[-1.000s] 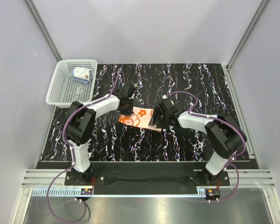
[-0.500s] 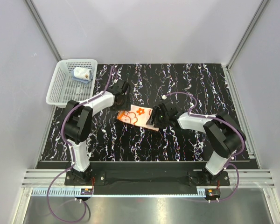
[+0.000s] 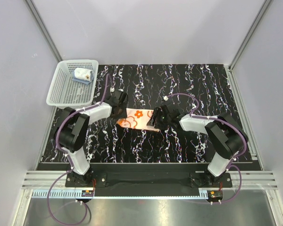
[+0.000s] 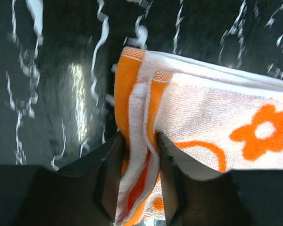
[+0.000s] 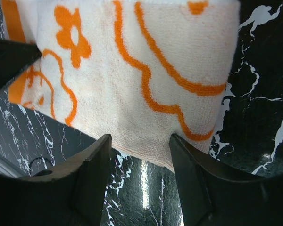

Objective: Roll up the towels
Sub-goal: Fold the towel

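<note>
The white towel (image 3: pixel 137 118) with orange flower print lies as a folded strip in the middle of the black marbled table (image 3: pixel 188 84). My left gripper (image 3: pixel 117 111) is at its left end. In the left wrist view that gripper (image 4: pixel 137 174) is closing on the white towel (image 4: pixel 212 117), its folded end bunched between both fingers. My right gripper (image 3: pixel 155 117) is at the right end. In the right wrist view it (image 5: pixel 139 155) stands open, straddling the near edge of the towel (image 5: pixel 132 70). A light blue towel (image 3: pixel 82 75) sits bundled in the basket.
The white perforated basket (image 3: pixel 61 94) stands at the table's far left corner. Grey walls and aluminium frame rails close in the table on the left, the back and the right. Purple cables loop off both arms.
My left gripper came off the towel's left end, opened, moved a little left and began to close on the folded end. The towel shifted slightly. My right gripper edged left and stayed open.
</note>
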Controlling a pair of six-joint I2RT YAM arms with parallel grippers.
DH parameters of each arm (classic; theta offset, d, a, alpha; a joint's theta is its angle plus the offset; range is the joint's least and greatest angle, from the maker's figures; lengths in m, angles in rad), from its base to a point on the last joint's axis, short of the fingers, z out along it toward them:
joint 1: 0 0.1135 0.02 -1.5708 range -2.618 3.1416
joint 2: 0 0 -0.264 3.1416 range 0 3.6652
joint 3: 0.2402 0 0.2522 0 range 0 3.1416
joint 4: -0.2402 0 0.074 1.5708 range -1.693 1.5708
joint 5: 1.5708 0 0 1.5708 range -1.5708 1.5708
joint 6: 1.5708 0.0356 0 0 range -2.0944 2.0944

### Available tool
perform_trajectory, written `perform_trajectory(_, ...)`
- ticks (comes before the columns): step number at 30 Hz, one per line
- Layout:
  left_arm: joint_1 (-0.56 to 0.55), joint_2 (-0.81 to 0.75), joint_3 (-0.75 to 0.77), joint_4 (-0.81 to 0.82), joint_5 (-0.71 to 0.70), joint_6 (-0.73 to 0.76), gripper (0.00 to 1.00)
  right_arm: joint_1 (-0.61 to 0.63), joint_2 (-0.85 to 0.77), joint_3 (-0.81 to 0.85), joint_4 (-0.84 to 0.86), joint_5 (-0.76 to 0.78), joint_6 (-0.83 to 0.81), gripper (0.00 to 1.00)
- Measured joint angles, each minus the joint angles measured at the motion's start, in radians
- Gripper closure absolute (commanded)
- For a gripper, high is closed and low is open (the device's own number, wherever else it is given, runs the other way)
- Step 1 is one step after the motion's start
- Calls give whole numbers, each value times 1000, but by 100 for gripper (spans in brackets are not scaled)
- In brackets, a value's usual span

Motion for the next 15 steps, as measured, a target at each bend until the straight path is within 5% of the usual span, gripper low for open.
perform_trajectory(6, -38, -177, -222, 65, 3, -97, 60, 0, -29, -29, -5, 6, 22, 36)
perform_trajectory(15, -83, -296, -326, 28, 7, -162, 34, 0, -111, -100, -53, 21, 67, 35)
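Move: The folded towel's orange left end is right at my left fingertips, about 1 cm below the hand point. The towel's middle lies some 9 cm to the right and 1 cm back. The white basket stands roughly 29 cm left and 21 cm ahead of this hand. From my right hand, on the towel's near right part, the middle is about 8 cm left and 4 cm forward, and the near right corner 4 cm right and 3 cm back. I drag the towel's left end straight back towards my base, about 8.5 cm level over the table, with my left fingertips still on the cloth, easing off at the end while those fingers spread wider. Meanwhile my right hand, its fingers staying open on the near right part, slides some 2.5 cm back and 2 cm to the right. ##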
